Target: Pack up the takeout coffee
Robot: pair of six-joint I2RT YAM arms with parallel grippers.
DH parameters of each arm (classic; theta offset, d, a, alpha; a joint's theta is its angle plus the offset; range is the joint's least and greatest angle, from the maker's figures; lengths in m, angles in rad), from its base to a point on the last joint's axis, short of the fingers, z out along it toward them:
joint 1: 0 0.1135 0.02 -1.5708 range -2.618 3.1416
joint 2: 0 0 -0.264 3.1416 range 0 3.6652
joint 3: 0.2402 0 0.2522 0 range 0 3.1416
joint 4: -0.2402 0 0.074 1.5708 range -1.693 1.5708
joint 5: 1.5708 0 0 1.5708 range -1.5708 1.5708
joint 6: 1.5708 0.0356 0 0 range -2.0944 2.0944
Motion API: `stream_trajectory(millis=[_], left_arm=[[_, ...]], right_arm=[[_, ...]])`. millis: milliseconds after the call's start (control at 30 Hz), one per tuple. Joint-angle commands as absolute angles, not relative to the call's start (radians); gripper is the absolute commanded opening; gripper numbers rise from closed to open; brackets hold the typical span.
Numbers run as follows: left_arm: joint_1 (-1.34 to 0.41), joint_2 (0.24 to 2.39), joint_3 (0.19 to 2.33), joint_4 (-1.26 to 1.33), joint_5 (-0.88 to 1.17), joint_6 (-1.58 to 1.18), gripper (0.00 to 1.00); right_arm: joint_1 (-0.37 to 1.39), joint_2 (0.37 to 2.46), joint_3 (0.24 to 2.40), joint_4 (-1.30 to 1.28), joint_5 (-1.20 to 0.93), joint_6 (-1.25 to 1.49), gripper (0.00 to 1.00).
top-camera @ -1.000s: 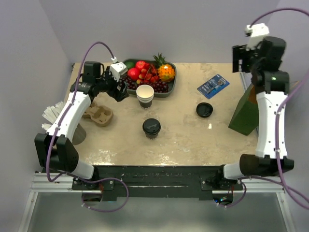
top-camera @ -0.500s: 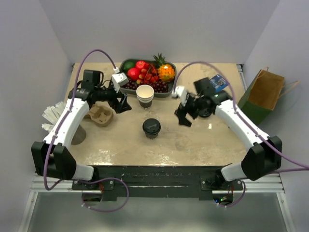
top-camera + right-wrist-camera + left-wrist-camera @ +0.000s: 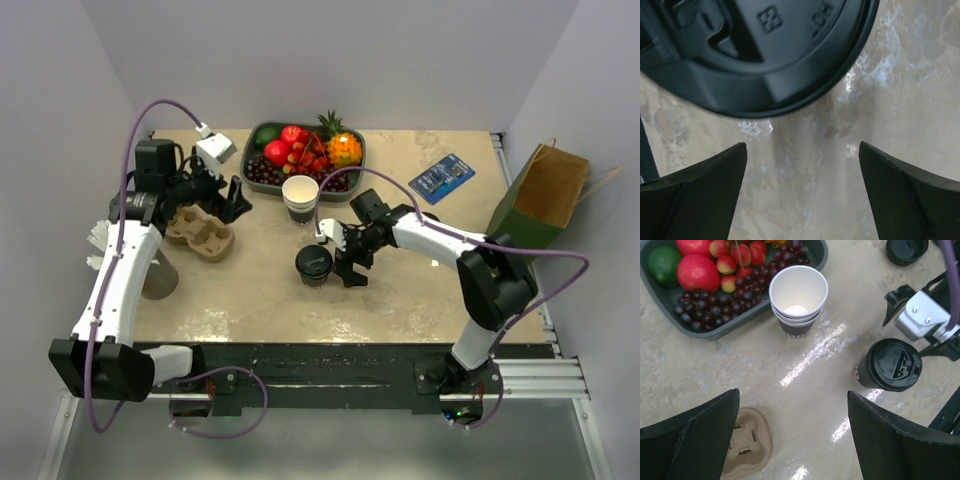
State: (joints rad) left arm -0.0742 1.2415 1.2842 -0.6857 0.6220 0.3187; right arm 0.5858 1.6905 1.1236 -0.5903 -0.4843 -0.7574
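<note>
The takeout coffee [image 3: 314,265] stands upright mid-table, a dark-sleeved cup under a black lid [image 3: 755,45]; it also shows in the left wrist view as a black disc [image 3: 892,365]. My right gripper [image 3: 343,263] is low, just right of the cup, and open. In its wrist view [image 3: 802,145] only bare table lies between the fingers, and the lid is just beyond the tips. My left gripper [image 3: 238,203] hovers open at the back left. In its wrist view [image 3: 793,392] nothing lies between the fingers.
A brown cup carrier [image 3: 200,232] lies under the left arm. A stack of lidless white cups [image 3: 300,197] stands before the fruit tray [image 3: 352,170]. A loose black lid [image 3: 907,249] lies behind the right arm. A paper bag [image 3: 540,205] stands at the right edge, with a blue packet [image 3: 441,178] nearby.
My right arm swung down from high by the bag, across the table, to the coffee cup's right side. My left arm rose slightly, over the carrier.
</note>
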Motion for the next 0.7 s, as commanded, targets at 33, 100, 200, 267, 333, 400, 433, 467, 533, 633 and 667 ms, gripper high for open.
stream_trajectory(millis=[33, 100, 200, 267, 333, 400, 433, 467, 533, 633, 667], left_arm=[[-0.022, 1.193, 1.405, -0.684, 0.623, 0.203, 0.93], [-0.012, 1.183, 1.425, -0.664, 0.627, 0.181, 0.94], [0.000, 1.183, 1.446, -0.647, 0.632, 0.135, 0.94], [0.037, 1.181, 1.450, -0.643, 0.634, 0.121, 0.94], [0.052, 1.181, 1.451, -0.641, 0.637, 0.118, 0.94], [0.061, 1.180, 1.448, -0.638, 0.635, 0.120, 0.94], [0.063, 1.177, 1.447, -0.637, 0.635, 0.120, 0.94], [0.064, 1.177, 1.444, -0.634, 0.637, 0.120, 0.94], [0.069, 1.178, 1.437, -0.634, 0.643, 0.118, 0.94], [0.075, 1.178, 1.431, -0.634, 0.647, 0.118, 0.94], [0.074, 1.183, 1.433, -0.638, 0.646, 0.118, 0.94]], right_arm=[[0.615, 1.779, 1.248, -0.502, -0.583, -0.773, 0.99], [0.630, 1.813, 1.269, -0.499, -0.610, -0.775, 0.99], [0.656, 1.850, 1.304, -0.500, -0.643, -0.775, 0.99], [0.675, 1.862, 1.316, -0.488, -0.647, -0.758, 0.99], [0.692, 1.878, 1.319, -0.451, -0.664, -0.721, 0.99], [0.706, 1.891, 1.321, -0.416, -0.679, -0.703, 0.99], [0.722, 1.896, 1.325, -0.405, -0.686, -0.700, 0.99], [0.732, 1.904, 1.327, -0.393, -0.689, -0.699, 0.99], [0.755, 1.925, 1.335, -0.380, -0.703, -0.703, 0.98], [0.782, 1.959, 1.347, -0.354, -0.722, -0.703, 0.97], [0.788, 1.966, 1.353, -0.342, -0.726, -0.700, 0.97]])
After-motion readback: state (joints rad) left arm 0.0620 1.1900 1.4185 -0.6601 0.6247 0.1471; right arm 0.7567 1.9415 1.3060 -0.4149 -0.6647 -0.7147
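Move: The lidded cup stands about 8 cm to the right hand's left and 2 cm back, its middle roughly level with the fingertips. The stack of white cups is some 16 cm ahead and 12 cm to the left of that hand; the black lids are about 12 cm ahead, 22 cm to its right, 6 cm lower. From the left hand the lidded cup lies some 20 cm right, 9 cm back and 20 cm below. The right gripper comes up against the lidded cup and pushes it along the table, sweeping about 12 cm left with fingers wide open around its near side. The path bows slightly forward and then back, sinking about a centimetre, while the hand turns some 15 degrees, partly counter-clockwise, the fingers swinging out flatter to the left. The left hand, open and empty, rises about 7 cm and draws 4 cm left, away from the cup. ##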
